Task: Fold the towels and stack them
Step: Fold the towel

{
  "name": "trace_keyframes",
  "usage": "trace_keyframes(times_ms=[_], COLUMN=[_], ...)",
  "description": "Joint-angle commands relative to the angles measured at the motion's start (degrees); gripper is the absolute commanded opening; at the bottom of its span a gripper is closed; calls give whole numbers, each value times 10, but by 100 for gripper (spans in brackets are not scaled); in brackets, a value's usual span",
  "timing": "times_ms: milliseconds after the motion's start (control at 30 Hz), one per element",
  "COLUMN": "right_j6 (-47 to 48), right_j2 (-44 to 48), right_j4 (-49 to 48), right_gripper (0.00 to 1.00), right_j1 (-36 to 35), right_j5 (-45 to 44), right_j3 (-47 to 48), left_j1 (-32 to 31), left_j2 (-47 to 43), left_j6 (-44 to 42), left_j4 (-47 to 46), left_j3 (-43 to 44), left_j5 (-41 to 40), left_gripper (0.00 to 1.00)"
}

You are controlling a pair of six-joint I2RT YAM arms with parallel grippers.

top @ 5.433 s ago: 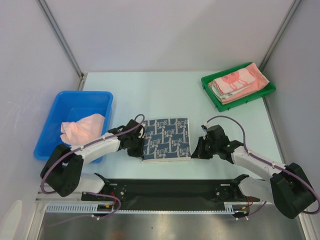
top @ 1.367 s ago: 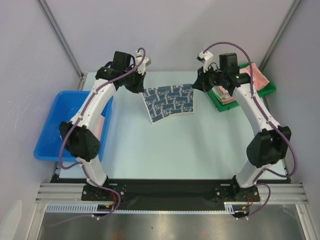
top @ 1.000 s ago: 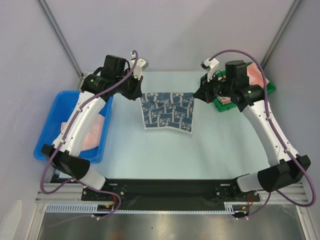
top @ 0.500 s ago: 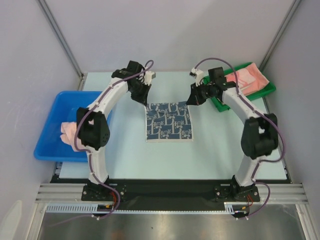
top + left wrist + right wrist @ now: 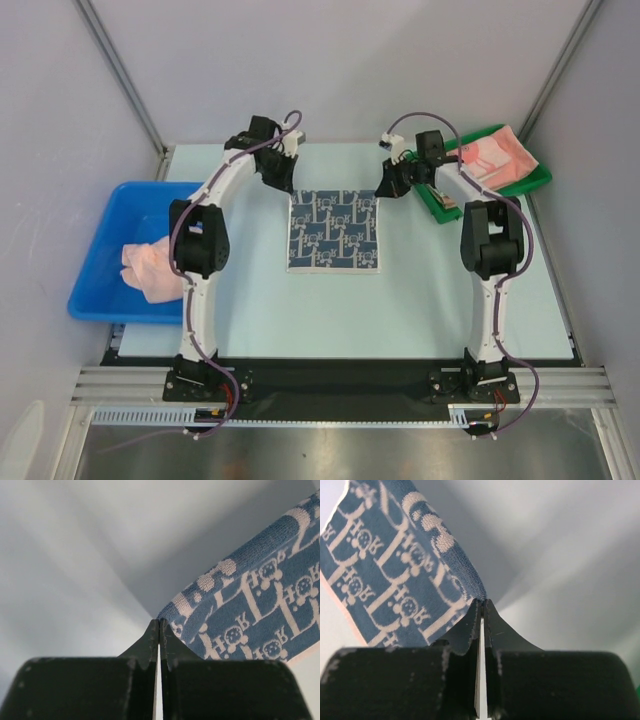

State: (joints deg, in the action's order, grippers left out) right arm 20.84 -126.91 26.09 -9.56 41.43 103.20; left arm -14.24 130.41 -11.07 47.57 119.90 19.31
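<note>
A dark blue white-patterned towel [image 5: 333,230] is spread in the middle of the table, its two far corners pinched by my grippers. My left gripper [image 5: 287,186] is shut on the far left corner, and the left wrist view shows the towel [image 5: 250,615] running off to the right of the closed tips [image 5: 159,622]. My right gripper [image 5: 384,189] is shut on the far right corner; in the right wrist view the towel [image 5: 395,575] hangs to the left of the tips [image 5: 481,602]. A crumpled salmon-pink towel [image 5: 150,268] lies in the blue bin. Folded pink towels [image 5: 492,155] are stacked in the green tray.
The blue bin [image 5: 120,312] stands at the left edge of the table. The green tray [image 5: 525,186] sits at the far right corner, right behind my right wrist. Both arms stretch far forward along the two sides of the towel. Grey walls close in the table.
The blue towel hung in the air between the raised grippers; it has come down and now lies stretched on the table. Both arms have reached farther forward and lower.
</note>
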Motion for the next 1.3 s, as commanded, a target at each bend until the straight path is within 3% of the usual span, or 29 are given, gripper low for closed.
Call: trace_keyframes(times_ms=[0, 233, 600, 900, 967, 1100, 1133, 1267], right_j6=[22, -5, -62, -119, -125, -147, -150, -171], right_j2=[62, 165, 290, 310, 308, 309, 312, 337], right_j4=[-38, -51, -63, -69, -60, -47, -32, 19], right_gripper=[0, 0, 0, 1, 4, 16, 18, 41], right_j1=[-2, -15, -41, -63, -70, -76, -79, -78], right_j5=[-3, -17, -55, -62, -68, -70, -72, -94], right_j3=[-43, -178, -337, -412, -421, -433, -433, -418], left_j1=[0, -2, -41, -72, -72, -76, -76, -76], left_j2=[-61, -139, -238, -282, -285, -292, -294, -312], left_j6=[-36, -34, -13, 5, 9, 18, 20, 54], left_j4=[-29, -51, -71, -101, -109, -119, -115, -110], left_j3=[-43, -175, -343, -442, -464, -488, -488, -485], left_j5=[23, 54, 26, -6, -1, -5, -8, -72], left_gripper=[0, 0, 1, 3, 5, 25, 27, 35])
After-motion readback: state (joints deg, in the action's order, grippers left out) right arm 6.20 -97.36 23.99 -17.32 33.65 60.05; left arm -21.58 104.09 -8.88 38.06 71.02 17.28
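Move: Each hand still pinches a far corner of the patterned blue towel and takes it to the near corner on its own side: from the left hand that corner lies about 20 cm straight back and 7 cm lower, and from the right hand some 21 cm back and 6 cm lower. The green box is roughly 28 cm to the right hand's right and 8 cm ahead; the blue box is about 39 cm to the left hand's left and 14 cm back. Still pinching the towel's two far corners, both hands draw them straight back together towards the near hem, some 19-20 cm. The left sinks gradually by about 6 cm; the right first rises slightly, then comes down. The fingers tip steeper, roughly 15 to 20 degrees, and at the end both grippers open about a third and let the corners go. ##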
